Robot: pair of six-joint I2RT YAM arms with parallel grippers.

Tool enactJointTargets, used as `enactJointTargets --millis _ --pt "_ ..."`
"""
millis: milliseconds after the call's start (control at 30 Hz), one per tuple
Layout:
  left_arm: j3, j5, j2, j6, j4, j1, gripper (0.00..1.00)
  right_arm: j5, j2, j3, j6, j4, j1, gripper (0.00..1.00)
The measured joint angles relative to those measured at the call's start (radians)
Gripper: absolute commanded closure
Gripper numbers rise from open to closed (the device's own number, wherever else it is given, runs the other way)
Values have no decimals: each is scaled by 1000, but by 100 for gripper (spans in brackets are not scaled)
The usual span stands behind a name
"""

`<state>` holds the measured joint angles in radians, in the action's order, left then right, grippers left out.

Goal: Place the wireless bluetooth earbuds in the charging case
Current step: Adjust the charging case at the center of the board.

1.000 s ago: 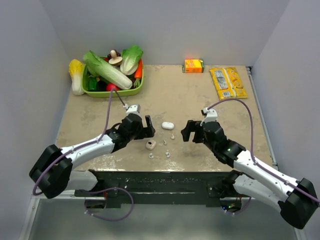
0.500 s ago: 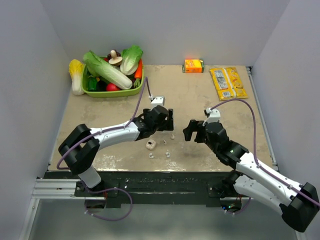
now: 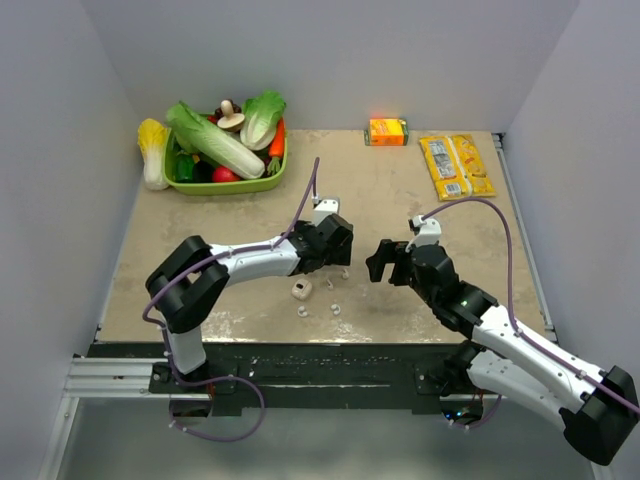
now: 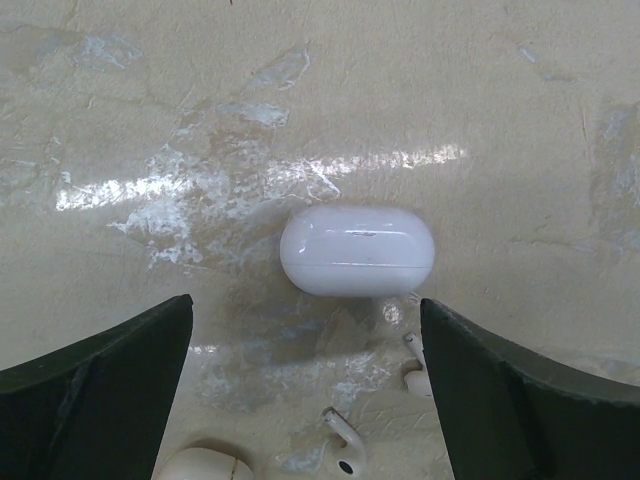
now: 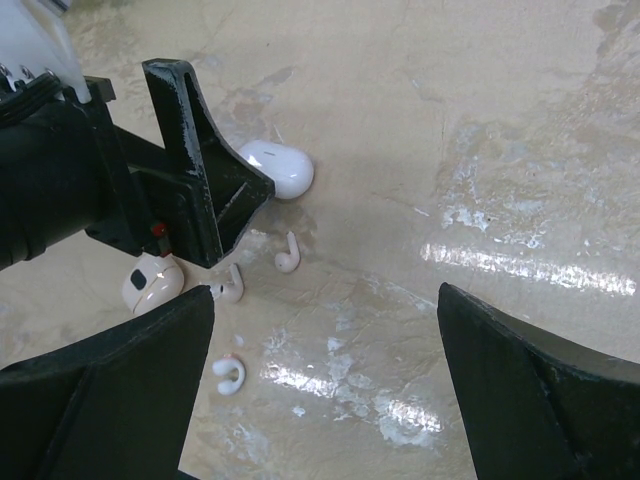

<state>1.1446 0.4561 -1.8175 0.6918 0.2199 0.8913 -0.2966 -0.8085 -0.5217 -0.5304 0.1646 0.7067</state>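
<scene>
The charging case is a glossy white oval, shut, lying flat on the table. In the left wrist view it sits just ahead of my open left gripper, between the lines of its fingers. It also shows in the right wrist view. In the top view my left gripper hides it. Two earbuds lie just in front of the case, and they also show in the top view. A third pale piece lies nearer. My right gripper is open and empty, right of the earbuds.
A beige round case lies beside the earbuds, with two small pale pieces in front of it. A green basket of vegetables stands at the back left. An orange box and a yellow packet lie at the back right.
My left arm has swung right and forward, from left of the case to directly over it. The right arm has barely moved. The case and earbuds lie where they were.
</scene>
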Motion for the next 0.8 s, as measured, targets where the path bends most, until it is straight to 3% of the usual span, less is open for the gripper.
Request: enactJointTargets --millis 167,267,433,500,533,600,633,800 --pt "3 27 2 1 7 0 5 0 0 0 0 0 0 5" --pt "-21 31 28 3 -4 -8 17 0 0 0 -1 0 0 6" --pt "-105 29 115 10 -18 -41 60 0 0 0 -1 0 0 6" --pt "-122 29 130 8 -26 -53 70 0 0 0 -1 0 0 7" --pt "-130 27 134 8 -32 -57 82 0 0 0 -2 0 0 7" --pt "-143 21 135 8 -43 -58 96 0 0 1 -2 0 0 7" --pt "-148 16 135 8 -46 -58 100 0 0 2 -2 0 0 7" --pt "-156 -6 135 5 -57 -57 100 0 9 7 -4 0 0 7"
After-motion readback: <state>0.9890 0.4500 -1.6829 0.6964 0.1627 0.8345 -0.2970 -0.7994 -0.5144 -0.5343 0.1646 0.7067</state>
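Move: The charging case lies just in front of and below the open left hand, about 2 cm ahead, 2 cm to its right and 4 cm down. The nearer earbud sits roughly 4 cm back of the case and 2 cm to its right; a small white case is some 8 cm back of the charging case and 7 cm to its left. From the right hand, the charging case is about 8 cm ahead, 10 cm left and 14 cm below. The left hand slides about 4 cm left, away from the charging case, shutting its fingers fully on nothing. ##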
